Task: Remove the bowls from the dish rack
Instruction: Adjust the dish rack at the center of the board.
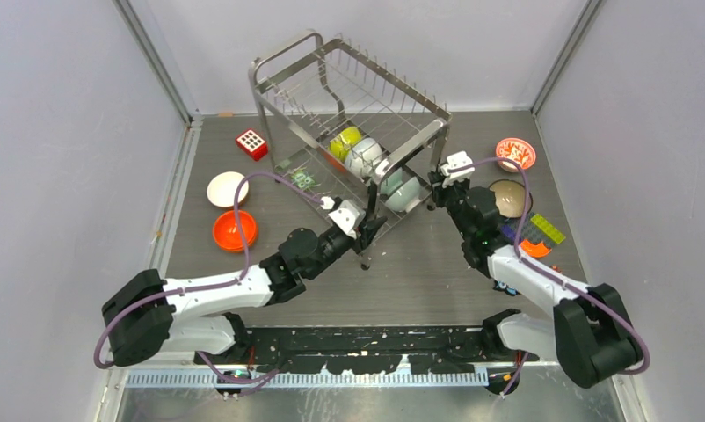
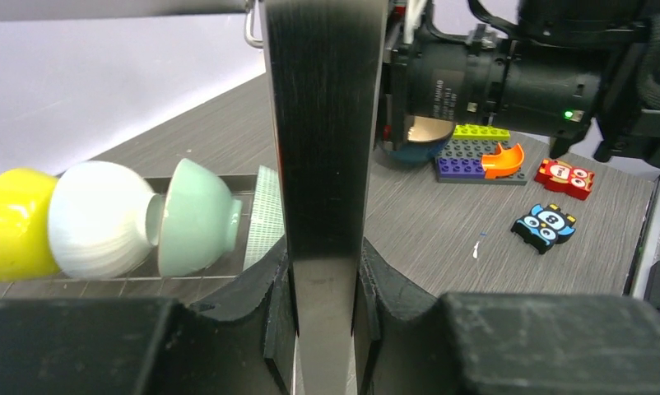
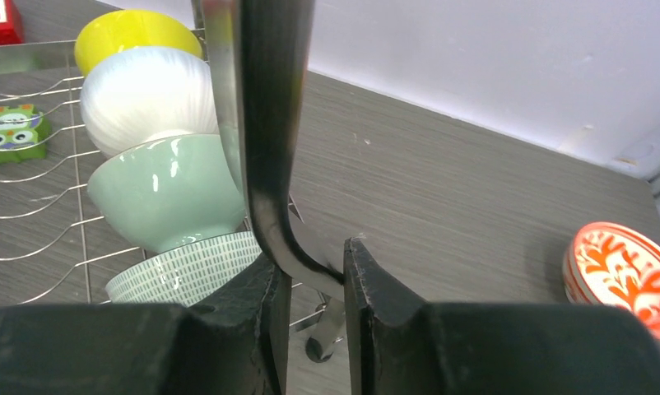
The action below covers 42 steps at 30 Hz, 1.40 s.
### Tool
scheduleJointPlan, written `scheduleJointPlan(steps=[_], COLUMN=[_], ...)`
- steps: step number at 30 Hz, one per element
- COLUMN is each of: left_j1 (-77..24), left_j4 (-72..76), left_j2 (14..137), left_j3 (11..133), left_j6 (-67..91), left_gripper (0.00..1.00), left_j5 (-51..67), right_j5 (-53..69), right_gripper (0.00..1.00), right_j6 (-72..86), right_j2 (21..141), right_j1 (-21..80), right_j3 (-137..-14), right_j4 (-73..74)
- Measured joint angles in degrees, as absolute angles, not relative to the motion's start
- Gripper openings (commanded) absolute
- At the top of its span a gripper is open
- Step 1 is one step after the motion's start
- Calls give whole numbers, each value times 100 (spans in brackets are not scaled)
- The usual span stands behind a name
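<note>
The steel wire dish rack (image 1: 406, 147) stands mid-table. On its lower tier a yellow bowl (image 1: 345, 141), a white bowl (image 1: 364, 156) and a pale teal bowl (image 1: 403, 195) lie on their sides in a row. A white bowl with green dashes (image 3: 183, 267) lies next to the teal one. My left gripper (image 1: 359, 227) is shut on the rack's near left post (image 2: 325, 123). My right gripper (image 1: 439, 180) is shut on the rack's near right post (image 3: 269, 123), which touches both pads. On the table are a white bowl (image 1: 227, 189), an orange bowl (image 1: 235, 230), a red-and-white bowl (image 1: 515, 153) and a brown bowl (image 1: 510, 198).
A red block with white dots (image 1: 251, 143) sits left of the rack. Flat toy bricks (image 1: 538, 233) lie by the right arm, with a red owl piece (image 2: 564, 178) and a blue one (image 2: 543, 226) nearby. A green owl piece (image 3: 14, 132) lies under the rack wires.
</note>
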State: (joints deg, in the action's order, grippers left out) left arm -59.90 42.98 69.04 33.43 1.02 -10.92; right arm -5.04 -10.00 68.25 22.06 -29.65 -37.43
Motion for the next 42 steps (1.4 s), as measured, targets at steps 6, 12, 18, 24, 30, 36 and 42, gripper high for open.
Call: scheduleJointPlan(steps=[6,12,18,24,30,36,42], left_j1=[-5924,-5806,-5492,-4984,-4700,-4515,-4493], left_j4=[4447,4539,4539,4536,4517,4458,3844], left_j2=[7037,7288,7518,7846,7977,7944,7575], left_j3=[3361,3518,3710,3994,4071,4069,3728], left_j6=[145,165,174,207,340,410,580], left_gripper=[0,0,0,0,0,40,65], left_j5=[-1041,-1044,-1144,-1728,-2176,-2563,-2740], right_j5=[-1020,-1741,-2530,-3037,-3199,-3483,-3822], right_gripper=[1,1,1,1,1,1,1], right_j6=[-969,-947,-882,-578,-311,-137,8], right_j2=[6018,5511,5076,4825,5015,5531,6154], right_j1=[2300,2506,2921,3597,4018,4368,4786], right_j3=[-2628,-2556,-2554,-2550,-2611,-2886,-3190], right_j4=[-3194,-2600,-1964,-1605,-1706,-1824,-2091])
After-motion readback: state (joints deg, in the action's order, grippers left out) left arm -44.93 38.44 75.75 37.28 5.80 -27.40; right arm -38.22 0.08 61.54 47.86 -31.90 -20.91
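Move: Each hand already grips an upright of the dish rack at the same short end. The rack's middle lies about 21 cm ahead and 7 cm left of the left hand; from the right hand it is some 7 cm ahead and 22 cm left. The near mint bowl sits level with the right hand, 7 cm to its left and 9 cm lower, the white bowl 8 cm ahead and 16 cm left; two stacked orange bowls stand 33 cm left of the left hand, 8 cm farther out. The left hand pushes its upright forward, then forward and left, about 12 cm out and 10 cm left while turning some 30 degrees counter-clockwise, and at the very end opens its fingers to release the upright and sinks about 3 cm. The right hand keeps its grip on the other upright and pulls it about 7 cm back towards the base, swinging first right and then well to the left, so that the two hands swivel the rack clockwise between them. ##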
